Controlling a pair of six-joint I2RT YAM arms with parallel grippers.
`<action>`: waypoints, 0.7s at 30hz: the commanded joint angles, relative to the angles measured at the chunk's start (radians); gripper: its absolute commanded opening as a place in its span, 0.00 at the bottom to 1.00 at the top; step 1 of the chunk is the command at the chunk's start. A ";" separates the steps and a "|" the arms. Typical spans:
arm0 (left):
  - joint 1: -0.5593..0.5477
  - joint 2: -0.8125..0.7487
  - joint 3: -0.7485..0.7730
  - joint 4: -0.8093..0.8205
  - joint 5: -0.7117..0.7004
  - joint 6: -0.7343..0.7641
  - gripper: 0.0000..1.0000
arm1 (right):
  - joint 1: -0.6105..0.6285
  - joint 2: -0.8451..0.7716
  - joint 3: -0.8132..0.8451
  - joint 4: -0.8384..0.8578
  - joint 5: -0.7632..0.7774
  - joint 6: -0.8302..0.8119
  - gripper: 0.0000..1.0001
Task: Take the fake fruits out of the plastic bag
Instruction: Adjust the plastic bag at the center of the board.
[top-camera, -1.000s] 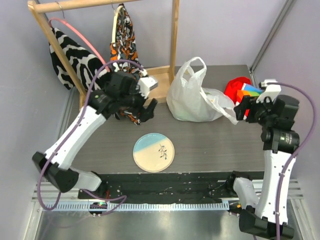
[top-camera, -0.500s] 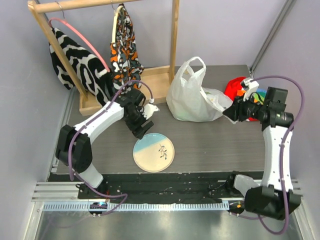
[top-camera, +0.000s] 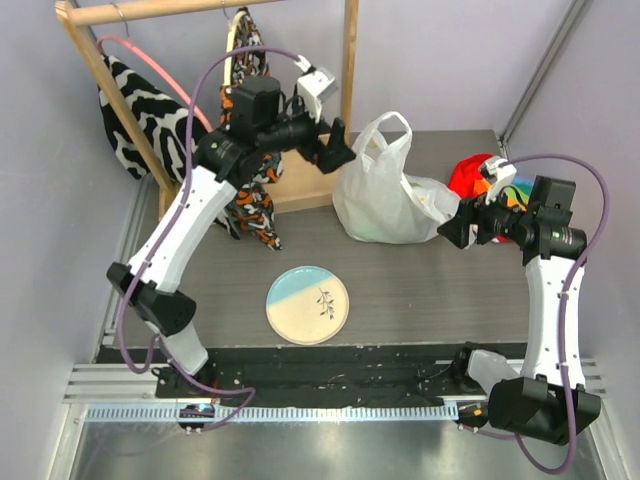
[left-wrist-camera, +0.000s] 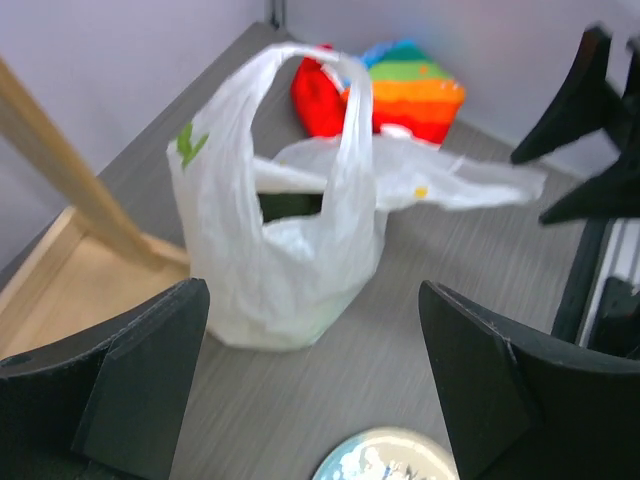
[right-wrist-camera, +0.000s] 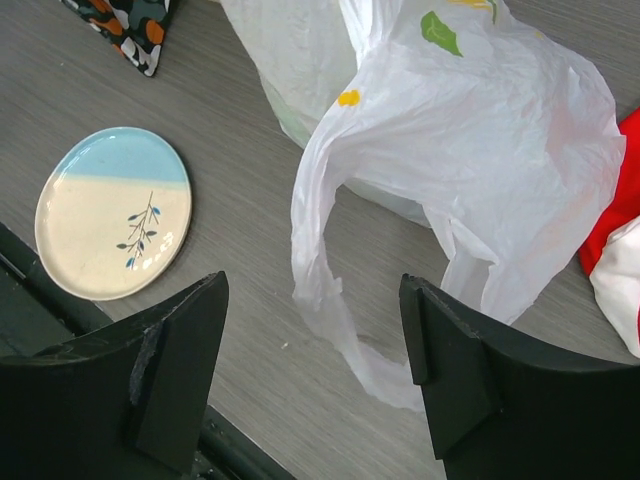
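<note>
The plastic bag (top-camera: 385, 195) stands upright in the middle of the table, white and crinkly, with one handle loop up. Its other loop (right-wrist-camera: 335, 300) sticks out to the right, above the table. The fake fruits stay inside it: only a dark shape (left-wrist-camera: 290, 205) in its mouth and a green tint at its base show. My left gripper (top-camera: 335, 150) hovers open, high by the bag's left side, and the left wrist view looks down on the bag (left-wrist-camera: 290, 250). My right gripper (right-wrist-camera: 315, 370) is open just right of the bag, with the trailing loop between its spread fingers, untouched.
A blue-and-cream plate (top-camera: 308, 304) lies in front of the bag. A red and rainbow-striped cloth (top-camera: 485, 180) sits behind my right gripper. A wooden clothes rack (top-camera: 320, 165) with hanging patterned cloths (top-camera: 245, 90) stands at the back left, close to my left arm.
My left arm has swung up from beside the plate to the bag's upper left. My right gripper stays by the bag's right loop, its jaws open.
</note>
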 joint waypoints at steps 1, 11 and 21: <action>-0.034 0.135 0.065 0.174 0.088 -0.235 0.92 | 0.004 -0.028 0.014 -0.055 -0.017 -0.075 0.79; -0.165 0.384 0.283 0.323 -0.129 -0.277 0.93 | 0.004 -0.076 -0.051 -0.014 0.115 -0.103 0.80; -0.156 0.355 0.291 0.322 -0.033 -0.256 0.18 | 0.004 0.056 -0.048 0.278 0.218 0.189 0.19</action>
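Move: The plastic bag's upright handle tops out about 16 cm right of the left hand, 6 cm ahead and 7 cm below; the bag body is 13 cm right, 3 cm back and some 25 cm below. The bag's loose handle lies nearly between the right fingers, about 3 cm right, 1 cm ahead and 3 cm lower; from that hand the rainbow cloth is some 11 cm ahead, 11 cm right and 17 cm below. Left hand sweeps about 16 cm right, down and forward, right eases down-right; both close around the bag's handles. ##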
